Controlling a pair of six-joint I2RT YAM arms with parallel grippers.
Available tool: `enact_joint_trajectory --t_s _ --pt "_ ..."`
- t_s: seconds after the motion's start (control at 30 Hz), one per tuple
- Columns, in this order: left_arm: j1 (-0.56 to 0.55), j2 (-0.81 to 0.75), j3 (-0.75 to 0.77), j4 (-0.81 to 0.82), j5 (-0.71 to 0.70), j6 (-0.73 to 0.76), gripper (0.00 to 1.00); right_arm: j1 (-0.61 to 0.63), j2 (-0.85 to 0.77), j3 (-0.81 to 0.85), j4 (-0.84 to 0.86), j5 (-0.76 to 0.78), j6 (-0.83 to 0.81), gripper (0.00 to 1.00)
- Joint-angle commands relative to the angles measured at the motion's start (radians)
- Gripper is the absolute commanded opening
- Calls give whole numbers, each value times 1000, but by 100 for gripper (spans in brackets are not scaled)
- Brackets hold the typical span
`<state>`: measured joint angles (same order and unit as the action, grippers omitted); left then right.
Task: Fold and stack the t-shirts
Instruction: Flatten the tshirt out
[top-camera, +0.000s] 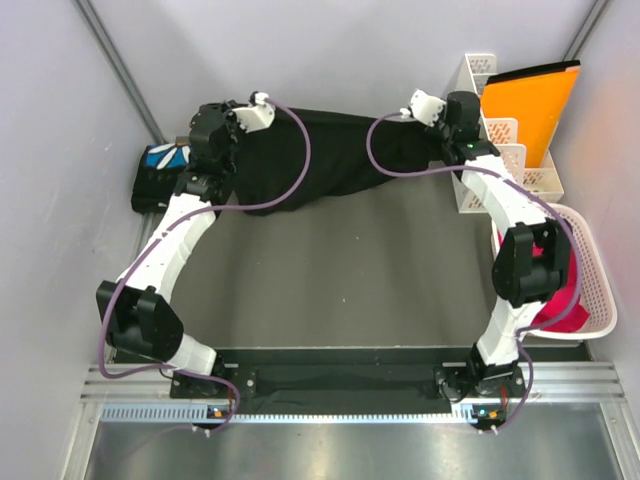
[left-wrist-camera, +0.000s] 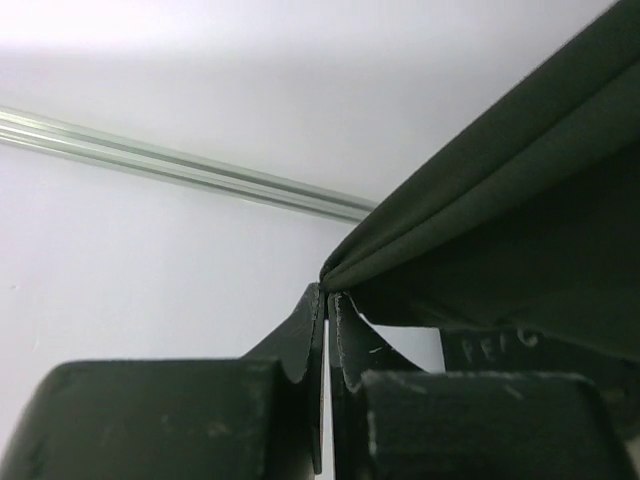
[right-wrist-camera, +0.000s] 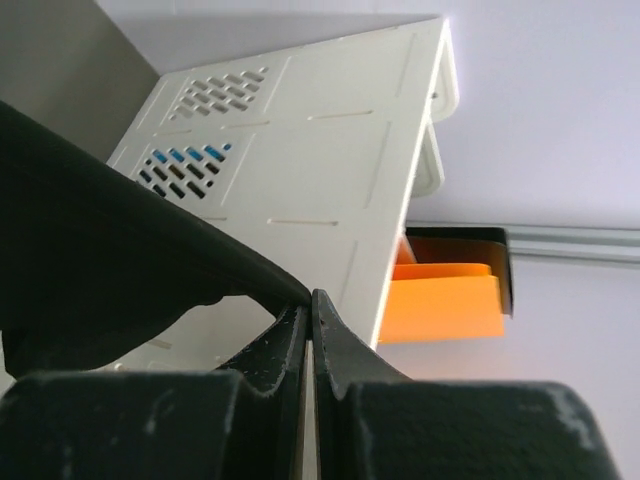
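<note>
A black t-shirt (top-camera: 320, 160) hangs stretched between my two grippers at the far side of the table, its lower edge draped on the surface. My left gripper (top-camera: 225, 128) is shut on its left corner; the left wrist view shows the pinched fabric (left-wrist-camera: 480, 200) at the fingertips (left-wrist-camera: 318, 305). My right gripper (top-camera: 450, 125) is shut on the right corner; the right wrist view shows the cloth (right-wrist-camera: 110, 230) held at the tips (right-wrist-camera: 322, 305). A second, folded black t-shirt with a blue-and-white print (top-camera: 160, 170) lies at the far left.
A white file rack (top-camera: 500, 150) with an orange folder (top-camera: 525, 105) stands at the far right, close to my right gripper. A white basket (top-camera: 590, 280) with red cloth sits at the right edge. Grey walls close in on both sides.
</note>
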<state>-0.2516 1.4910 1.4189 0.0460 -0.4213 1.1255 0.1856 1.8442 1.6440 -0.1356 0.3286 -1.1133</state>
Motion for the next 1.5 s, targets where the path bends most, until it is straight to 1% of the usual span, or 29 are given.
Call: enact_joint_trajectory --t_s 0.0,0.03,0.1,0.17,0.27,0.3,0.37,0.43,0.53,0.57,0.67,0.87,0.93,1.07,1.1,1.17,1.2,1.23,1.27,1.3,1.37,1.43,1.47 --pt "15 -55 12 209 5 -35 0 -25 -140 43 128 1 32 0" --pt "15 -64 8 195 50 -36 0 -26 -146 59 128 0 53 0" --pt "15 -87 -15 207 90 -20 0 -32 -166 89 163 -17 76 0" --pt "15 -103 -34 198 160 -13 0 -35 -183 111 139 -51 89 0" --pt "15 -138 -32 175 260 -70 0 -35 -241 105 99 -135 98 0" --pt "15 -167 -40 220 282 -88 0 -35 -284 96 102 -182 104 0" --pt "15 -195 -51 268 308 -136 0 -34 -331 62 128 -224 115 0" --pt "15 -218 -34 325 300 -162 0 -37 -404 31 186 -260 130 0" --pt "14 -232 1 379 289 -174 0 -35 -490 -16 312 -264 148 0" --pt "12 -235 14 374 294 -174 0 -35 -508 -30 368 -264 150 0" --pt "8 -241 74 370 326 -141 0 -28 -549 0 405 -276 153 0" --pt "6 -221 184 354 372 -89 0 -8 -569 77 416 -280 153 0" --pt "6 -213 183 321 374 -63 0 -3 -563 70 415 -277 135 0" --pt "6 -170 132 264 339 57 0 5 -531 51 424 -266 89 0" --pt "6 -158 138 206 335 66 0 3 -504 56 412 -272 64 0" --pt "8 -111 138 192 326 66 0 6 -470 53 424 -275 40 0" --pt "9 -88 161 177 322 75 0 5 -424 59 422 -280 5 0" --pt "9 -60 182 113 313 91 0 5 -401 69 426 -283 -11 0" --pt "9 -7 204 89 314 105 0 3 -376 80 442 -287 -23 0" --pt "9 26 257 60 291 118 0 3 -322 100 441 -284 -55 0" --pt "9 104 282 133 256 143 0 3 -269 157 484 -272 -71 0" --pt "9 150 327 224 210 175 0 5 -200 235 517 -241 -100 0" --pt "9 193 348 315 201 209 0 3 -179 261 565 -232 -112 0"
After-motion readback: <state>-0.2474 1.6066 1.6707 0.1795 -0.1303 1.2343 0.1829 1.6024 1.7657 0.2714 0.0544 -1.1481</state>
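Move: The t-shirt is already pinched by both hands and hangs between them. Its middle is about 25 cm to the left hand's right and 15 cm below, roughly level ahead; from the right hand it is 25 cm left, 6 cm back and 8 cm down. The folded stack lies some 17 cm left of the left hand, 2 cm ahead and 34 cm below. The white rack stands 12 cm right of the right hand, 3 cm ahead and 14 cm below. Still pinching the t-shirt, left hand rises about 20 cm, right 35, both backward, then whip forward and down. ##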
